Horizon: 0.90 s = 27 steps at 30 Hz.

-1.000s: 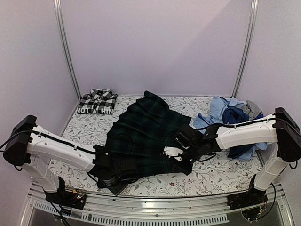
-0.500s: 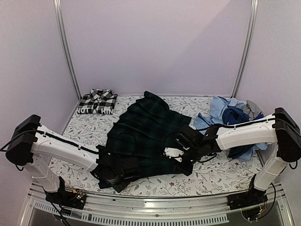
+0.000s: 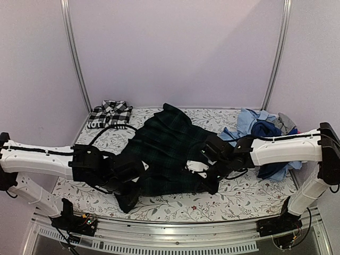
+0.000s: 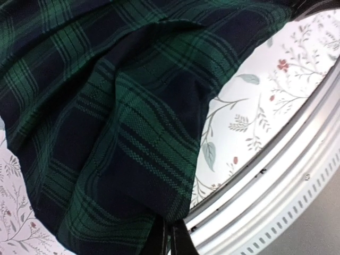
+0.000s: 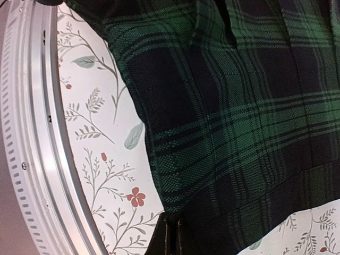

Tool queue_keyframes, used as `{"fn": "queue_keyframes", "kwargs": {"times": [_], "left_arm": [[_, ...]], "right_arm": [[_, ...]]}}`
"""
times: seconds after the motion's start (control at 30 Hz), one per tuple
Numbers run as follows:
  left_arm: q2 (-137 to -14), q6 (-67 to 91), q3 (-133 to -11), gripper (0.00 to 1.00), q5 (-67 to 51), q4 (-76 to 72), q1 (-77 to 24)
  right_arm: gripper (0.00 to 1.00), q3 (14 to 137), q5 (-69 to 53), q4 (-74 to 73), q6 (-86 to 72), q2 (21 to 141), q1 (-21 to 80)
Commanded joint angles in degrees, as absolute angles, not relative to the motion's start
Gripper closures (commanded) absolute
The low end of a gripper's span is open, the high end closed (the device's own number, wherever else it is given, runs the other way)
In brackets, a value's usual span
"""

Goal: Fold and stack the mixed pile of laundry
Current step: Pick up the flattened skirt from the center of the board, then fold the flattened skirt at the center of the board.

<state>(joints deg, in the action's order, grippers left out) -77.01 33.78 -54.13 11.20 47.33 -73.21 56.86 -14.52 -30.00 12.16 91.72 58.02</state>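
A dark green-navy plaid garment [image 3: 164, 146] lies spread across the middle of the floral table cover. My left gripper [image 3: 130, 179] is shut on its near-left corner [image 4: 175, 207], which is lifted a little off the cover. In the left wrist view the closed fingertips [image 4: 178, 241] pinch the cloth's edge. My right gripper [image 3: 202, 173] is shut on the garment's near-right edge [image 5: 180, 196], with its fingertips [image 5: 164, 238] closed on the hem. The rest of the laundry pile [image 3: 265, 133], light blue, navy and grey pieces, sits at the right. A folded black-and-white checked shirt [image 3: 110, 114] rests at the back left.
The white floral table cover [image 3: 239, 199] ends at a metal rail [image 3: 175, 234] along the near edge, which also shows in both wrist views. Two upright frame posts [image 3: 74, 58] [image 3: 276, 58] stand at the back corners against the pale wall.
My left gripper has closed on the plaid garment's near-left corner, and the left arm has risen, lifting that corner. The right gripper has kept its hold and barely moved.
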Motion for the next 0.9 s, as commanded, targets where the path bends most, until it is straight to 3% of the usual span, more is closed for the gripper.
{"fn": "queue_keyframes", "kwargs": {"times": [0.0, 0.17, 0.3, 0.63, 0.87], "left_arm": [[-70.7, 38.6, -56.8, 1.0, 8.7, 54.1, -73.3], [-64.1, 41.1, -60.0, 1.0, 12.6, 55.8, -72.7], [-66.0, 34.5, -65.4, 1.0, 14.6, 54.6, -63.7], [-87.6, 11.7, -85.0, 1.0, 12.2, 38.9, -41.3], [-108.2, 1.1, -105.0, 1.0, 7.4, 27.6, -34.7]], "right_arm": [[1.0, 60.7, -17.4, -31.7, 11.4, 86.6, 58.1], [1.0, 62.2, -18.2, -31.6, 11.9, 83.8, 57.0], [1.0, 62.5, -21.7, -30.3, 10.7, 82.6, 52.6], [1.0, 70.3, -24.3, -28.2, 7.9, 89.2, 41.8], [1.0, 78.0, -20.3, -27.3, 4.5, 99.8, 34.3]]}}
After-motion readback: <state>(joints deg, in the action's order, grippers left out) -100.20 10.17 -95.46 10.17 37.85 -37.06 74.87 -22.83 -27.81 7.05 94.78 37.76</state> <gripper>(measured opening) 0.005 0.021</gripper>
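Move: Both my hands already pinch the skirt's near edge, about 31 cm apart. From my left hand, the skirt's middle is some 28 cm ahead, 14 cm to the right and 9 cm below; the folded checked shirt is roughly 46 cm ahead and 18 cm left. From my right hand, the skirt's middle is about 24 cm ahead, 17 cm left and 6 cm below, and the blue laundry pile some 28 cm ahead, 30 cm right. Keeping both pinches on the skirt's near edge, I first raise both hands nearly straight up about 7 cm, then sweep forward over the cloth still climbing. My left hand leads with about 30 cm towards the far side, its fingers tipping up forward; my right follows with some 16 cm, turning clockwise and rolling its left side up. ##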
